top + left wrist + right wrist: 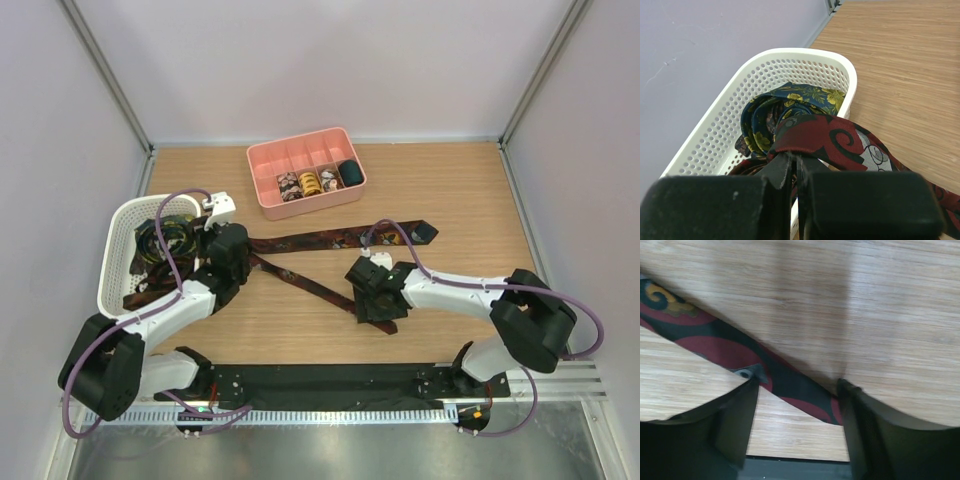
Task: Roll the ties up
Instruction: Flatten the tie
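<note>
A dark red tie [320, 240] with swirl print lies folded in a V on the wooden table; one strip runs right to a pointed end [425, 230], the other slants down toward my right arm. My left gripper [240, 245] is beside the basket, shut on the tie's fold [815, 135]. My right gripper [368, 298] is open, low over the narrow slanting strip [730, 347], which passes between its fingertips [740, 410] without being gripped. More ties, one blue with yellow flowers [790, 100], are heaped in the basket. Small rolled ties [310, 183] sit in the pink tray.
A white mesh basket [118, 250] stands at the left table edge, its rim [790, 52] right in front of the left gripper. The pink divided tray [300, 152] is at the back centre. Walls enclose the table on three sides.
</note>
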Available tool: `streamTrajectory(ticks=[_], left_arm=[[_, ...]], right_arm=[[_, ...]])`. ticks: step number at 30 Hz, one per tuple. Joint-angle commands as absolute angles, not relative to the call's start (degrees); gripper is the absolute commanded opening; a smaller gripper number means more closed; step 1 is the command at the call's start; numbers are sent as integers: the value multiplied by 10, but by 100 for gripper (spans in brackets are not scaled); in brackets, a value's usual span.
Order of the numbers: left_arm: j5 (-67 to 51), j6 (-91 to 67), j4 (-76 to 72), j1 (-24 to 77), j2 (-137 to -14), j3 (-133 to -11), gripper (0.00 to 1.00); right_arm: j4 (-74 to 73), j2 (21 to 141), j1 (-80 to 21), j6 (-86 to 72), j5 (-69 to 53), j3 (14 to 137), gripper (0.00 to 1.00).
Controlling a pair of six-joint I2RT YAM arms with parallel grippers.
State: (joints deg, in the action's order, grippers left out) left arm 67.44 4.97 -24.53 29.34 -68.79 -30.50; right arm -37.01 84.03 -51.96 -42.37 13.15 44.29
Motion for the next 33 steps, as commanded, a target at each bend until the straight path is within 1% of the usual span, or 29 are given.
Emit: streamTrajectory(ticks=[1,2,3,4,8,9,11,12,15,17,23,28,33], left_arm=[[686,34,-278,293,-671,-307,0],[686,34,-277,293,-671,-308,0],[687,34,-277,292,-670,-308,0],[686,34,-276,292,-670,-308,0],[687,32,-273,292,-667,-307,0],[686,26,-271,292,-667,-307,0],[685,22,-267,292,-666,-305,0],[684,17,-265,292,-667,-306,0],[689,16,-265,292,-671,-304,0],[690,16,-265,292,-671,-303,0],[693,13,-258,294,-678,-298,0],[698,20,-258,294,-686,-297,0],[707,18,-256,296,-700,-290,0]], right_arm=[[-348,849,-523,-424,134,429,65],[-346,855,-523,-425,133,425,59],[-345,858,-523,-425,134,425,44],[-344,859,-522,-427,136,425,39],[-364,838,-521,-420,172,453,30],[-371,835,-513,-412,181,466,24],[-387,837,-496,-393,188,505,17],[-389,838,-473,-369,186,519,10],[-405,853,-433,-337,190,577,9],[-411,865,-383,-303,190,618,9],[-398,939,-275,-247,159,705,9],[-388,1007,-224,-222,109,753,9],[-396,1070,-187,-198,96,791,9]])
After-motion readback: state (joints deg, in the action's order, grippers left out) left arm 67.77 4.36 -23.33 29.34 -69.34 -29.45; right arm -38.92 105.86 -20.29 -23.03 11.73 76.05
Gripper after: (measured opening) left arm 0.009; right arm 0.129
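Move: The tie's narrow end lies between the right hand's open fingers, roughly 1 cm back, 1 cm to the right and 1 cm below. The broad strip crosses about 23 cm straight ahead, its broad end some 24 cm ahead and 13 cm right; the pink tray stands about 43 cm ahead and 17 cm left. From the left hand, the narrow end is roughly 17 cm back, 41 cm right and 18 cm below. The tie's narrow end is pinched between the right fingers as they close almost down at the table, then carried about 20 cm forward and 7 cm to the right towards the broad strip. The hand arcs up some 8 cm, sinks roughly 4 cm again on the way, and turns slightly clockwise. The left fingers keep their pinch by the basket. ##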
